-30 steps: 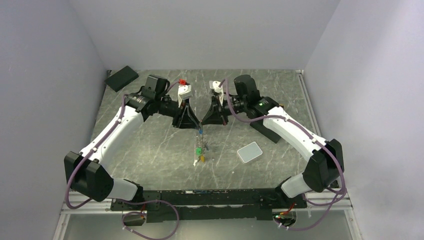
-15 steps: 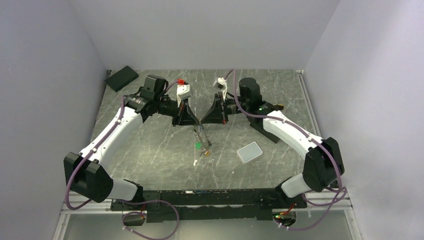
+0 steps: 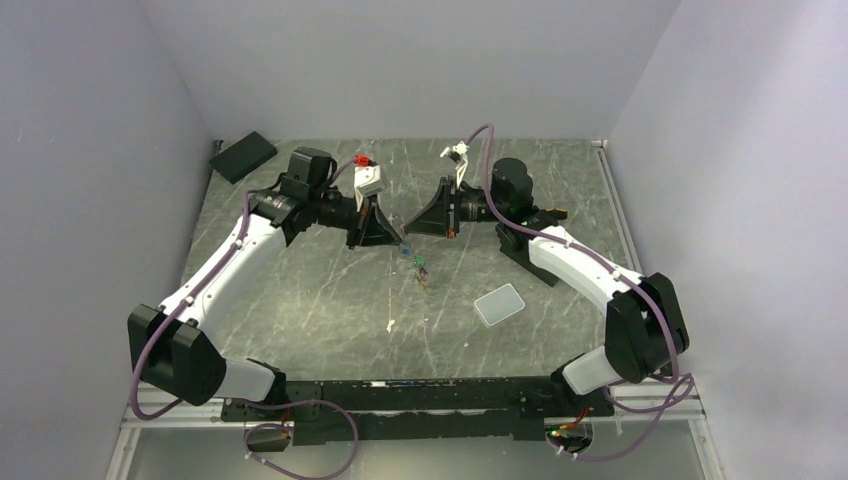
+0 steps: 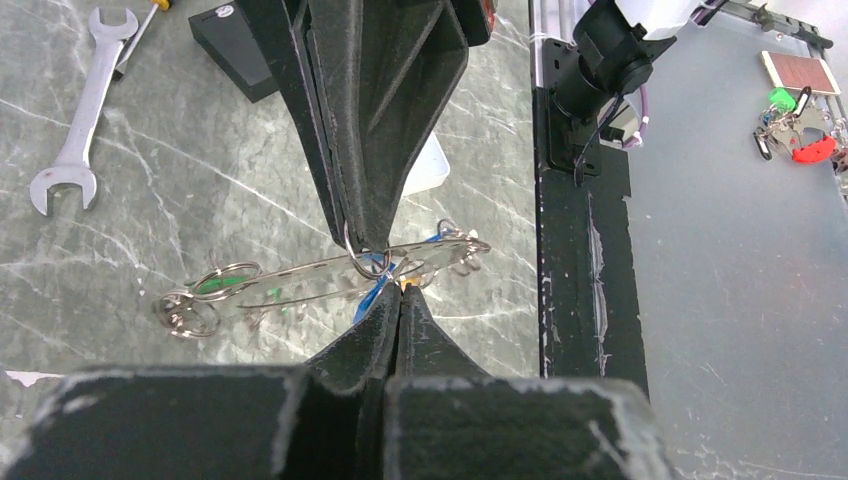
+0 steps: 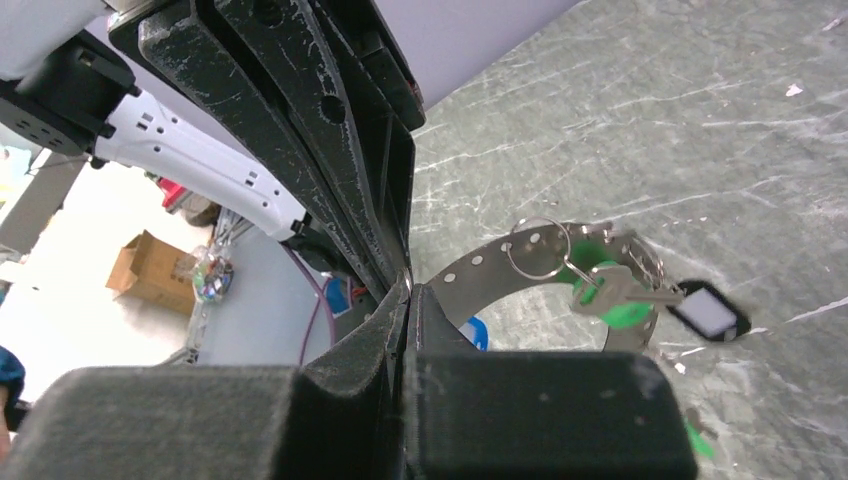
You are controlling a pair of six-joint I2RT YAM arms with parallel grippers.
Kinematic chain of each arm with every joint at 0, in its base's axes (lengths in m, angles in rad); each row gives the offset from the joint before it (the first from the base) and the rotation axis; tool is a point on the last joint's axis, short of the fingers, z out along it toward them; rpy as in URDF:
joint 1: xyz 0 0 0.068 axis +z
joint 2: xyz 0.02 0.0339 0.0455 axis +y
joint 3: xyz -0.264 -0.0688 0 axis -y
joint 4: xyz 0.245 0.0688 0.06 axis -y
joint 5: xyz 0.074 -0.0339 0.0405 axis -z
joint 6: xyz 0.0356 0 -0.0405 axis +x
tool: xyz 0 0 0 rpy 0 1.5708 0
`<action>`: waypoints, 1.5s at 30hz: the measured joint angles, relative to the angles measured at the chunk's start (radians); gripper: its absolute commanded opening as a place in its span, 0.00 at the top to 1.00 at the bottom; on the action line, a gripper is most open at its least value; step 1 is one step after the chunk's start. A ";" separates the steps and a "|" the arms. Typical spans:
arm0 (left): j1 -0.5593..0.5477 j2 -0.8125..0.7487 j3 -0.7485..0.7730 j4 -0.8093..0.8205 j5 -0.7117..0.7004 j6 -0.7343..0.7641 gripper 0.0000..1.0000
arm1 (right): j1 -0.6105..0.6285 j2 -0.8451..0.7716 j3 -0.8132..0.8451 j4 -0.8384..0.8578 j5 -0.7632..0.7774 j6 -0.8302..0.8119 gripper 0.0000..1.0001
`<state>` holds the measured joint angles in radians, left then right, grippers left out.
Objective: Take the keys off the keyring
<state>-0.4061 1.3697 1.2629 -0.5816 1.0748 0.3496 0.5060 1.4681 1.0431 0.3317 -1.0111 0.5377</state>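
Observation:
The keyring (image 5: 478, 266), a thin perforated metal band, hangs above the table between my two grippers. In the left wrist view the keyring (image 4: 300, 283) runs edge-on, with small split rings at its left end. Silver keys (image 5: 612, 289) with green, blue and black-and-white tags dangle from it. In the top view the keys (image 3: 417, 267) are a small cluster. My right gripper (image 5: 408, 284) is shut on the band's end. My left gripper (image 4: 400, 296) is shut tip to tip against it, with a yellow bit of a key at its tips. The two grippers (image 3: 400, 238) meet nose to nose.
A silver wrench (image 4: 74, 112) lies on the table. A grey rounded square pad (image 3: 499, 303) sits at the right front. One black box (image 3: 243, 155) is at the back left and a black block (image 3: 523, 255) is under the right arm. A white scrap (image 3: 390, 325) lies at the front.
The left gripper has shut. The bunch of keys, already clear of the table before, now hangs higher. The right wrist has drawn back to the right.

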 measured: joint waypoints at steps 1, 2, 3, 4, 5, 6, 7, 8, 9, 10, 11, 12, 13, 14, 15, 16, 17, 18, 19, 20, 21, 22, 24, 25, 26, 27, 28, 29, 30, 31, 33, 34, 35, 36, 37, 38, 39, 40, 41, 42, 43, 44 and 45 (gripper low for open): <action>0.000 0.000 0.000 0.001 0.000 -0.002 1.00 | 0.000 0.000 -0.005 0.010 0.005 0.013 1.00; -0.002 0.000 0.000 0.002 0.000 -0.004 1.00 | 0.000 0.000 -0.009 0.018 0.008 0.025 1.00; -0.003 0.000 0.000 0.003 -0.001 -0.005 1.00 | -0.001 0.001 -0.010 0.024 0.010 0.033 1.00; -0.005 0.000 0.000 0.003 -0.002 -0.006 1.00 | -0.001 0.002 -0.011 0.029 0.011 0.040 1.00; -0.006 0.000 0.000 0.005 -0.004 -0.008 1.00 | -0.001 0.003 -0.011 0.031 0.012 0.046 1.00; -0.012 0.000 0.000 0.007 -0.008 -0.008 1.00 | -0.002 0.003 -0.013 0.037 0.012 0.056 1.00; -0.018 0.000 0.000 0.010 -0.014 -0.008 0.99 | -0.002 0.004 -0.016 0.045 0.013 0.066 1.00; -0.024 0.000 0.000 0.011 -0.021 -0.008 0.97 | -0.003 0.005 -0.019 0.053 0.014 0.076 1.00; -0.031 0.002 0.000 0.013 -0.027 -0.008 0.93 | -0.003 0.006 -0.022 0.061 0.015 0.085 1.00; -0.036 0.002 -0.001 0.017 -0.032 -0.008 0.89 | -0.003 0.008 -0.023 0.067 0.015 0.094 1.00; -0.041 0.002 -0.001 0.018 -0.041 -0.009 0.86 | -0.003 0.011 -0.024 0.072 0.015 0.102 1.00; -0.045 0.002 0.000 0.017 -0.050 -0.013 0.84 | -0.003 0.015 -0.024 0.077 0.015 0.110 1.00; -0.047 0.002 0.000 0.017 -0.054 -0.015 0.82 | -0.004 0.019 -0.024 0.085 0.015 0.116 1.00; -0.047 0.002 0.000 0.016 -0.055 -0.019 0.81 | -0.004 0.021 -0.024 0.091 0.016 0.121 1.00; -0.047 0.002 0.000 0.016 -0.053 -0.019 0.80 | -0.005 0.023 -0.024 0.096 0.015 0.122 1.00; -0.043 0.002 0.000 0.016 -0.048 -0.023 0.80 | -0.005 0.024 -0.025 0.101 0.015 0.124 1.00; -0.039 0.002 0.000 0.016 -0.040 -0.024 0.79 | -0.006 0.024 -0.026 0.106 0.015 0.124 1.00; -0.029 0.002 0.000 0.016 -0.024 -0.029 0.80 | -0.006 0.024 -0.027 0.114 0.015 0.124 1.00; -0.014 0.002 0.000 0.016 -0.005 -0.036 0.80 | -0.006 0.024 -0.028 0.124 0.014 0.124 1.00; 0.003 0.002 0.000 0.016 0.017 -0.047 0.80 | -0.007 0.024 -0.029 0.136 0.015 0.124 1.00; 0.018 0.000 0.000 0.017 0.034 -0.060 0.80 | -0.009 0.024 -0.031 0.145 0.015 0.124 1.00; 0.031 -0.002 -0.001 0.016 0.053 -0.072 0.80 | -0.011 0.024 -0.034 0.161 0.016 0.121 1.00; 0.061 -0.012 -0.001 0.020 0.081 -0.104 0.80 | -0.019 0.024 -0.037 0.182 0.018 0.121 1.00; 0.071 -0.018 -0.003 0.025 0.091 -0.114 0.80 | -0.022 0.024 -0.040 0.194 0.018 0.121 1.00; 0.080 -0.026 -0.008 0.038 0.103 -0.135 0.80 | -0.023 0.024 -0.042 0.201 0.018 0.121 1.00; 0.085 -0.032 -0.013 0.051 0.112 -0.153 0.80 | -0.026 0.024 -0.046 0.216 0.018 0.123 1.00; 0.089 -0.036 -0.018 0.063 0.119 -0.169 0.80 | -0.027 0.024 -0.051 0.228 0.018 0.126 1.00; 0.092 -0.038 -0.021 0.075 0.125 -0.187 0.80 | -0.028 0.024 -0.056 0.240 0.018 0.127 1.00; 0.093 -0.039 -0.025 0.089 0.130 -0.202 0.79 | -0.028 0.024 -0.058 0.246 0.018 0.129 1.00; 0.094 -0.039 -0.030 0.107 0.133 -0.219 0.79 | -0.028 0.024 -0.062 0.253 0.018 0.130 1.00; 0.094 -0.039 -0.040 0.134 0.135 -0.250 0.79 | -0.028 0.024 -0.066 0.263 0.017 0.136 1.00; 0.094 -0.039 -0.046 0.148 0.136 -0.264 0.79 | -0.028 0.024 -0.069 0.271 0.016 0.138 1.00; 0.094 -0.039 -0.050 0.161 0.136 -0.283 0.78 | -0.028 0.024 -0.071 0.277 0.016 0.143 1.00; 0.094 -0.039 -0.055 0.176 0.137 -0.297 0.78 | -0.028 0.024 -0.072 0.286 0.015 0.147 1.00; 0.094 -0.037 -0.058 0.190 0.136 -0.314 0.78 | -0.027 0.024 -0.075 0.296 0.014 0.152 1.00; 0.094 -0.037 -0.061 0.202 0.136 -0.325 0.77 | -0.027 0.024 -0.076 0.303 0.013 0.156 1.00; 0.094 -0.037 -0.064 0.217 0.136 -0.339 0.77 | -0.027 0.024 -0.077 0.310 0.013 0.161 1.00; 0.094 -0.036 -0.065 0.227 0.136 -0.348 0.76 | -0.027 0.024 -0.078 0.315 0.011 0.163 1.00; 0.094 -0.035 -0.067 0.240 0.136 -0.360 0.76 | -0.027 0.024 -0.080 0.323 0.011 0.166 1.00; 0.094 -0.034 -0.069 0.254 0.136 -0.372 0.75 | -0.026 0.024 -0.080 0.328 0.010 0.168 1.00; 0.094 -0.032 -0.074 0.272 0.137 -0.385 0.75 | -0.024 0.024 -0.082 0.336 0.010 0.172 1.00; 0.094 -0.031 -0.080 0.289 0.137 -0.397 0.75 | -0.022 0.024 -0.083 0.343 0.010 0.175 1.00; 0.095 -0.030 -0.085 0.299 0.137 -0.407 0.74 | -0.020 0.024 -0.085 0.351 0.010 0.179 1.00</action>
<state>-0.3115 1.3396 1.1782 -0.2829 1.2121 -0.0578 0.4858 1.4925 0.9585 0.6830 -1.0012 0.7166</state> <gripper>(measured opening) 0.245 0.016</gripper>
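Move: The small split ring pinched in my right fingers lies only about 1 cm ahead and 1 cm to the right of my shut left fingertips, roughly level with them, and practically at the right hand point. From my left hand, the blue tag hangs some 4 cm straight below; the big metal disc's middle is about 1 cm to the right and 6 cm down, with no clear forward offset. I nudge my shut left fingertips about 1 cm rightward at the split ring, part them to roughly a quarter open, then back off up and to the left, around 3 cm up, rolling the wrist and raising the fingertips, about 15 degrees in all. My right hand keeps its pinch on the ring, easing forward, then rising about 1.5 cm. ##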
